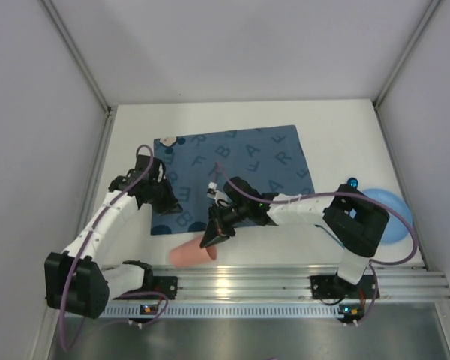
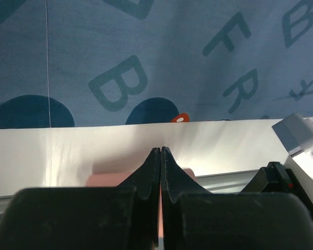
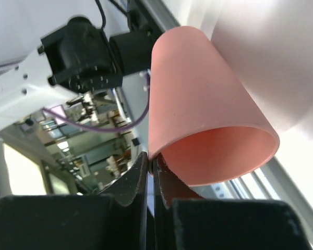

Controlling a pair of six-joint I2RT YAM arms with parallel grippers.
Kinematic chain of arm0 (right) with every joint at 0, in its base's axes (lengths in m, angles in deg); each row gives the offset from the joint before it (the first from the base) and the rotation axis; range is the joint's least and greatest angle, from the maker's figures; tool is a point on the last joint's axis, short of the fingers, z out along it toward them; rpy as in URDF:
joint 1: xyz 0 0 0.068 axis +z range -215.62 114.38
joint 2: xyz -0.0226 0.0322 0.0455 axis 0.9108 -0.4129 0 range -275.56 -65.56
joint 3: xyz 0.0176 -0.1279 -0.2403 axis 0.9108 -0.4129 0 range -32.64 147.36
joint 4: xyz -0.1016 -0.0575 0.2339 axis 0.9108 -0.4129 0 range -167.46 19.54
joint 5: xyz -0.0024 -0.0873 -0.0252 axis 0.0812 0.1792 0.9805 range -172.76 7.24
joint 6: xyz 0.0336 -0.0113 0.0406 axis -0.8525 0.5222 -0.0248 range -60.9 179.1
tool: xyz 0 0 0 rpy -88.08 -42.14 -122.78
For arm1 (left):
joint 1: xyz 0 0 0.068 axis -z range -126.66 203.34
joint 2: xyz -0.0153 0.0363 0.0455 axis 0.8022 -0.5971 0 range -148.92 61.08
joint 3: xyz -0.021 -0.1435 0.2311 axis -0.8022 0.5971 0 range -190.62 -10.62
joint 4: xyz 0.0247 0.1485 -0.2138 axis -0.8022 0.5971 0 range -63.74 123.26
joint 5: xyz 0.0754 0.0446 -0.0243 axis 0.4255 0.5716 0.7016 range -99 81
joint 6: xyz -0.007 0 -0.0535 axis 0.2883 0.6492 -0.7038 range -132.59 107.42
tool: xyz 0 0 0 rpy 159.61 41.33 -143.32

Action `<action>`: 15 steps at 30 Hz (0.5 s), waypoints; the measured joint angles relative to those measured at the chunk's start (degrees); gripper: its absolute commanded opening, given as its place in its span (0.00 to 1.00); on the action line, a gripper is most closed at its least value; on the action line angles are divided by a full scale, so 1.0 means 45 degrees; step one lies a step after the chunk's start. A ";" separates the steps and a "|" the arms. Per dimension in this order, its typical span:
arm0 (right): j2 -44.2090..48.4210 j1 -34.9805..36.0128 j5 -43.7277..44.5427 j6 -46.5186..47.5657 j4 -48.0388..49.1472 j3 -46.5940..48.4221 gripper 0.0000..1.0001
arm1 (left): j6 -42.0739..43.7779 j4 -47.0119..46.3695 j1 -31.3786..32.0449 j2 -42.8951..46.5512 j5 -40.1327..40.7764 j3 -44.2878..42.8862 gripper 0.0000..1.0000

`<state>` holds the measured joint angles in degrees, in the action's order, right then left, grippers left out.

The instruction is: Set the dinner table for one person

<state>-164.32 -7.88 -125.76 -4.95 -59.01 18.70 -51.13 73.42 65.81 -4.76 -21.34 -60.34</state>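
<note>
A pink cup point(image 1: 191, 255) lies on its side on the white dinner table point(image 1: 345, 127), close to the front rail. My right gripper point(image 1: 214, 238) is shut on the cup's rim. In the right wrist view one finger sits inside the cup point(image 3: 198, 104) and the other outside, the right gripper point(image 3: 152, 159) pinching the wall. My left gripper point(image 1: 163, 198) hangs over the front left part of the dark blue letter-printed placemat point(image 1: 240, 161). That left gripper point(image 2: 160, 150) is shut with nothing in it, and the cup point(image 2: 107, 179) shows partly behind its fingers.
A blue plate point(image 1: 386, 214) lies at the table's right edge, partly under the right arm, with a small dark blue object point(image 1: 352, 182) beside it. A metal rail point(image 1: 285, 281) runs along the front. White walls enclose the table on three sides.
</note>
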 measured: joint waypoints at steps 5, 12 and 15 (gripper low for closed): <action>-0.1515 -0.0287 0.1112 0.3109 -0.5707 0.5144 0.00 | 0.0253 0.0000 0.0000 -0.0971 0.0010 -0.0622 0.00; -0.4114 -0.3381 0.3517 0.7524 -1.4834 1.6514 0.00 | 0.0947 -0.0481 -0.0015 -0.1894 0.0243 -0.2011 0.00; -0.4274 -0.5503 0.4614 0.8524 -1.5883 1.8122 0.00 | 0.1190 -0.0631 -0.0010 -0.2127 0.0223 -0.2098 0.00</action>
<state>-183.56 -32.64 -105.00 33.40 -130.49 100.24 -45.77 70.57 65.76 -14.33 -20.33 -69.78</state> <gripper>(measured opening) 0.021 0.011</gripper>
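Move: The right hand already has the rim of the tipped cup pinched, the cup's middle about 4 cm to its left, 2 cm back and 3 cm lower. The middle of the blue placemat, over which the cup is carried, lies some 23 cm ahead of this hand, 9 cm to its right and 6 cm below; the fork is about 41 cm right and 5 cm ahead. From the left hand the mat's middle is roughly 14 cm ahead, 16 cm right and 7 cm down. Keeping its pinch on the cup's rim, the right hand speeds up from a slow start and sweeps the cup about 28 cm forward from the mat's near edge out over the mat while rising some 16 cm, drifting a little left before swinging back to the right, and it rolls roughly 35 degrees with the fingers dipping and turning clockwise. Meanwhile the left hand, fingers still shut, shifts about 5 cm forward over the left part of the mat and rises slightly. ##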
